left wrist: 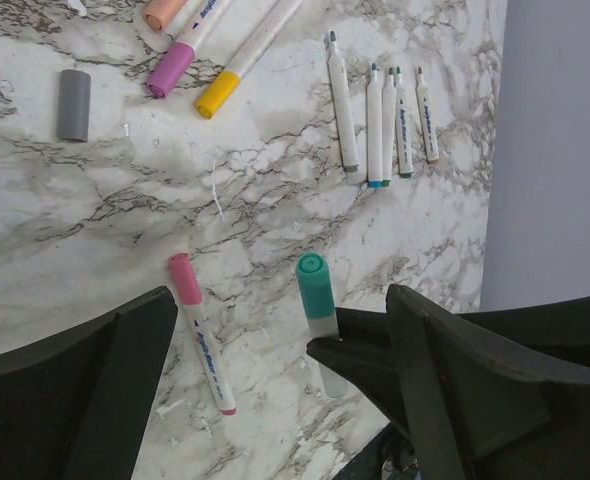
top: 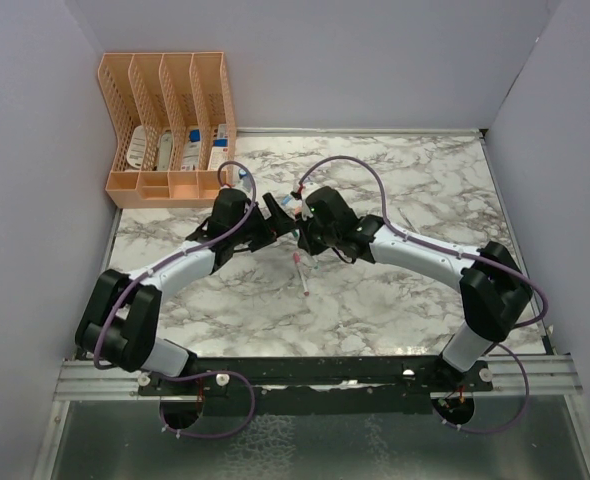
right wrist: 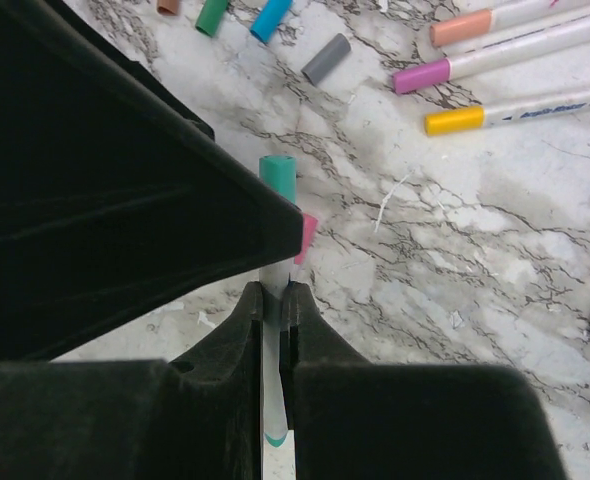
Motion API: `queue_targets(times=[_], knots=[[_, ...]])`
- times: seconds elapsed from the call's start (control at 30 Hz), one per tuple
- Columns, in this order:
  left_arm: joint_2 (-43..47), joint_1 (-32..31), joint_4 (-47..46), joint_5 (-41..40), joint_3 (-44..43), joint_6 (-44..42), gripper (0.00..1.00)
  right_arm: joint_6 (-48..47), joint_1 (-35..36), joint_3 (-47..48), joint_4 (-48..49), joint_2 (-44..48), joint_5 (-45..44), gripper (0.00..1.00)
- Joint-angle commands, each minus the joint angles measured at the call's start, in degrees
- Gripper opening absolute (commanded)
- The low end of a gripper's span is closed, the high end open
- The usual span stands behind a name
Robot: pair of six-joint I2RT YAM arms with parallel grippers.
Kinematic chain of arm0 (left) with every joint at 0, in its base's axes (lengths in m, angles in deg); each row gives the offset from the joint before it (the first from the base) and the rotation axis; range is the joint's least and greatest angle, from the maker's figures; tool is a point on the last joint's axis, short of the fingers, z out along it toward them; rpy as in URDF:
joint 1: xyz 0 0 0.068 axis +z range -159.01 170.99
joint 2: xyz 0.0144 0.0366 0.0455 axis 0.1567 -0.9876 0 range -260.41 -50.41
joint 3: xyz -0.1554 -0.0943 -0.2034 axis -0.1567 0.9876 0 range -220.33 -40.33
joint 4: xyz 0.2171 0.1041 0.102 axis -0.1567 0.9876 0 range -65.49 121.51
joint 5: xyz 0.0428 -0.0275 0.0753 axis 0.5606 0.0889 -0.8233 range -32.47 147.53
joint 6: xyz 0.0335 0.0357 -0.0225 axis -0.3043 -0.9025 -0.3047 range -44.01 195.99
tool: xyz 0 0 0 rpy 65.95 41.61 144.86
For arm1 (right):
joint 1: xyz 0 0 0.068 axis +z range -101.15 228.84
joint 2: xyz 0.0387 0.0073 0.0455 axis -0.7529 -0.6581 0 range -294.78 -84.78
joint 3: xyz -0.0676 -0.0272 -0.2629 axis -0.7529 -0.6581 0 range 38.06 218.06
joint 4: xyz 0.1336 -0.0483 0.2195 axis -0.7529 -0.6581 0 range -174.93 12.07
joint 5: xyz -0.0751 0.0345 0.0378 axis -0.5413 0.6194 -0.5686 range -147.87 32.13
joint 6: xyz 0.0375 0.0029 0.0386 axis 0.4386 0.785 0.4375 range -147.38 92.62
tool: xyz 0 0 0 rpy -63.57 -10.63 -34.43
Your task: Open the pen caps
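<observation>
My right gripper (right wrist: pixel 273 295) is shut on the white barrel of a pen whose teal cap (right wrist: pixel 278 177) sticks out beyond the fingertips. In the left wrist view that teal cap (left wrist: pixel 313 282) stands between the wide-open fingers of my left gripper (left wrist: pixel 280 305), touching neither. A pink-capped pen (left wrist: pixel 200 330) lies on the marble just below and left of it. Loose caps lie further off: grey (right wrist: pixel 326 58), blue (right wrist: pixel 271 18) and green (right wrist: pixel 212 15). Overhead, both grippers meet at mid-table, left gripper (top: pixel 275 215) facing right gripper (top: pixel 307 225).
Three capped pens lie together, with orange (right wrist: pixel 460 28), magenta (right wrist: pixel 421 75) and yellow (right wrist: pixel 455 120) caps. Several uncapped white pens (left wrist: pixel 380 125) lie in a row near the side wall. An orange desk organiser (top: pixel 165 120) stands at the back left of the marble table (top: pixel 415 300).
</observation>
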Motion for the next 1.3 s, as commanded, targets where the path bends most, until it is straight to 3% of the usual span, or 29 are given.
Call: queue_targets(times=[0.0, 0.2, 0.43, 0.83, 1.0, 1.03, 1.2, 1.27], knots=[[-1.42, -0.59, -4.15, 2.10, -1.19, 1.60, 0.88, -0.55, -0.13, 1.22, 2.64, 1.84, 3.86, 0.01], [-2.59, -1.21, -5.68, 2.37, -1.30, 2.36, 0.81, -0.58, -0.13, -0.14, 4.86, 3.02, 6.70, 0.01], [-2.84, -1.77, -6.85, 2.39, -1.16, 3.03, 0.66, -0.32, -0.13, -0.36, 5.66, 3.02, 8.89, 0.01], [-2.59, -1.92, -7.10, 2.68, -0.88, 3.23, 0.24, -0.01, -0.14, -0.37, 5.36, 1.96, 9.96, 0.01], [-2.58, -1.92, -7.15, 2.73, -0.95, 3.30, 0.00, -0.06, -0.14, -0.27, 5.22, 1.83, 10.00, 0.01], [-2.64, -1.92, -7.13, 2.77, -1.04, 3.38, 0.00, -0.16, -0.13, -0.12, 5.12, 1.73, 10.00, 0.01], [-2.36, -2.01, -7.58, 2.78, -1.20, 3.72, 0.00, -0.25, -0.14, 1.13, 3.86, 0.51, 10.63, 0.37], [-2.21, -2.08, -7.54, 2.99, -1.43, 3.75, 0.00, -0.04, -0.14, 1.22, 4.03, 0.22, 10.78, 0.44]])
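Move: The teal cap, on the pen already pinched in the right hand, is about 5 cm to the left hand's right, 1 cm ahead and 1 cm lower; from the right hand it sits some 2 cm ahead, 2 cm left and 2 cm up. On the table, about 10 cm below the right hand, the pink pen lies 4 cm back and straight in line, the loose grey cap 7 cm ahead and 6 cm left, the yellow cap 8 cm ahead and 1 cm right. The two hands close in on each other: the right carries the pen about 2.5 cm left and 2 cm up, easing slightly back and turning some 10 degrees counter-clockwise with its left side rising, while the left slides about 2 cm to its right towards the teal cap, its wide-open fingers narrowing around it. The left fingers pinch the cap end and stay shut on it, both hands almost at rest, and only then do the right fingers open partway and let go of the pen's body. ##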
